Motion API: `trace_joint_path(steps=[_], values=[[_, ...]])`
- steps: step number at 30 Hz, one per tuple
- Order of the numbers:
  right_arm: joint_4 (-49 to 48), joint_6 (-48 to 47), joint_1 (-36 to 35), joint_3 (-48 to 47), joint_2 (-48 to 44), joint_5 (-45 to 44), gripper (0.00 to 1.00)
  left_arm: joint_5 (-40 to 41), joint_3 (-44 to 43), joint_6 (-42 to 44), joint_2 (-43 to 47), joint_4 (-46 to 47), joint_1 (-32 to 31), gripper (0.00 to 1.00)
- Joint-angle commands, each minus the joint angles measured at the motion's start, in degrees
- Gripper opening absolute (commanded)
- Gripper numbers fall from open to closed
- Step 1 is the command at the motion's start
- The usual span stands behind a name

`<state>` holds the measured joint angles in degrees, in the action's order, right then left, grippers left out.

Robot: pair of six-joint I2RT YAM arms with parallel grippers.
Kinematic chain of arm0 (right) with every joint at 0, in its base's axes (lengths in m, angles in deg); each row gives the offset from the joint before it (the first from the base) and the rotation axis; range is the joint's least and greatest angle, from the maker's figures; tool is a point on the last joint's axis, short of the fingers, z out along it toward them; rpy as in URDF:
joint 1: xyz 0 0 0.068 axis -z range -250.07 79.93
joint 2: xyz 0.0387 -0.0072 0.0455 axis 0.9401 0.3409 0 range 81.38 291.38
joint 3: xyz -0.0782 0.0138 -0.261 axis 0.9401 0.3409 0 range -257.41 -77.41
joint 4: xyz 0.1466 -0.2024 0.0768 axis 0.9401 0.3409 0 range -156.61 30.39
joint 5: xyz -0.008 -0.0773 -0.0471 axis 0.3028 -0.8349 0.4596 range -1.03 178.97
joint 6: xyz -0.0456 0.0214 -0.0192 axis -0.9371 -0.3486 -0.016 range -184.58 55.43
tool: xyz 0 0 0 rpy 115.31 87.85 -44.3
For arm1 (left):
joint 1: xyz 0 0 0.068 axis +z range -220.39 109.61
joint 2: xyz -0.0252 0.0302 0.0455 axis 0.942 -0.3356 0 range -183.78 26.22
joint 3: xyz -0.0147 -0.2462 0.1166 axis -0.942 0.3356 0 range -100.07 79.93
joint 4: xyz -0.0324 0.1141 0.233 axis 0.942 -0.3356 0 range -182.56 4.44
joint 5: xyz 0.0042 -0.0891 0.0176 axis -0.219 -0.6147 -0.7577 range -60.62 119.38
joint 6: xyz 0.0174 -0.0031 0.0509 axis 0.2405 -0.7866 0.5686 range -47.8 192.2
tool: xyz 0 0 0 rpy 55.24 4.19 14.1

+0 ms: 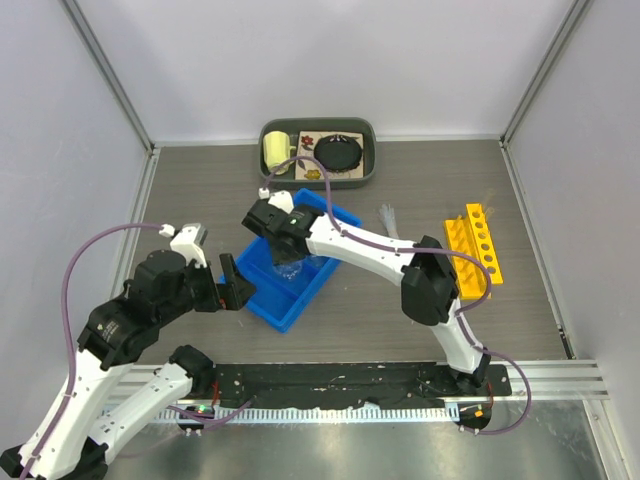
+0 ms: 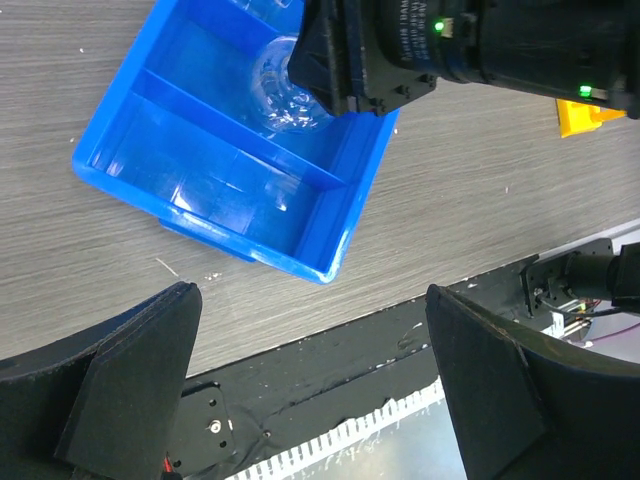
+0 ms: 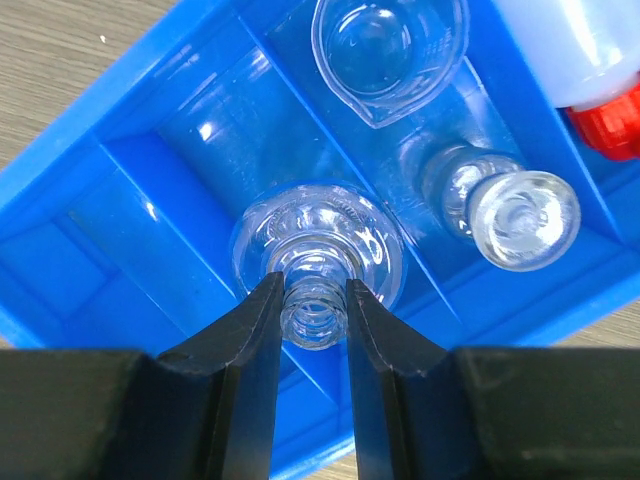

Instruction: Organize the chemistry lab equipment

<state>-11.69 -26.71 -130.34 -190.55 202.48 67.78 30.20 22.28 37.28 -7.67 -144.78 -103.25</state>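
My right gripper (image 3: 313,300) is shut on the neck of a small round clear flask (image 3: 316,245), held upright over the middle compartment of the blue divided tray (image 3: 90,260). In the tray's far part stand a clear beaker (image 3: 390,50), a stoppered clear bottle, and the white squeeze bottle (image 3: 590,50) with its red cap. From above, the right gripper (image 1: 290,262) sits over the tray (image 1: 285,305). My left gripper (image 1: 235,283) stands open and empty just left of the tray, above the table. The held flask (image 2: 285,95) shows there too.
A yellow holed rack (image 1: 474,250) lies to the right of the tray, with thin clear tubes (image 1: 388,218) between them. A grey bin (image 1: 368,170) at the back holds a yellow mug (image 1: 275,150) and a black disc (image 1: 338,152). The black mounting plate (image 1: 340,385) runs along the near edge.
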Motion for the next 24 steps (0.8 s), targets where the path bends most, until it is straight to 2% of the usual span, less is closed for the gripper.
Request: trace_joint_path(steps=[1,10,13,14,16,17,24], values=[[-2.27,1.07,0.07,-2.00,1.33,0.45,0.01,-0.64,-0.18,1.95,0.32,-0.46,0.34,1.00],[-3.23,1.16,0.07,-2.08,3.18,0.71,0.01,-0.56,-0.27,2.40,0.14,-0.81,0.34,1.00],[-3.41,0.98,0.07,-2.17,3.18,0.98,0.16,-0.56,-0.27,2.48,0.05,-0.81,0.34,1.00],[-3.50,0.98,0.07,-2.08,3.09,0.98,0.27,-0.56,-0.19,2.40,-0.12,-0.89,0.34,1.00],[-3.50,0.63,-0.02,-2.17,2.92,1.06,0.36,-0.56,-0.18,2.40,-0.30,-0.81,0.34,1.00],[-3.59,0.37,0.06,-2.43,2.65,1.24,0.48,-0.47,-0.18,2.40,-0.30,-0.81,0.34,1.00],[-1.31,-0.86,0.07,-5.15,1.07,1.77,0.62,-0.21,-0.45,2.05,-1.09,-0.98,0.34,1.00]])
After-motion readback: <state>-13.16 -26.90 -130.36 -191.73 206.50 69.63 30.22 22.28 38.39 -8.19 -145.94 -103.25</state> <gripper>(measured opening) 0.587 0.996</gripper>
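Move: Held by its neck in the right fingers, the flask is over the middle compartment of the blue tray, whose landing spot lies about 10 cm below the hand and 1 cm farther out and left. From the right hand, the beaker stands some 8 cm ahead and 1 cm right, and the capped vial 4 cm ahead and 6 cm right; the wash bottle lies 10 cm ahead and 5 cm right, all roughly 7 cm lower. From the left hand, the landing spot is about 12 cm ahead, 5 cm right and 21 cm down. Lowering the already gripped flask, the right hand goes almost straight down about 3 cm into the middle compartment of the blue tray, beside the beaker and vial, then holds still there. Its fingers then open on both sides of the neck and let go, while the hand begins to ease up and slightly left. ##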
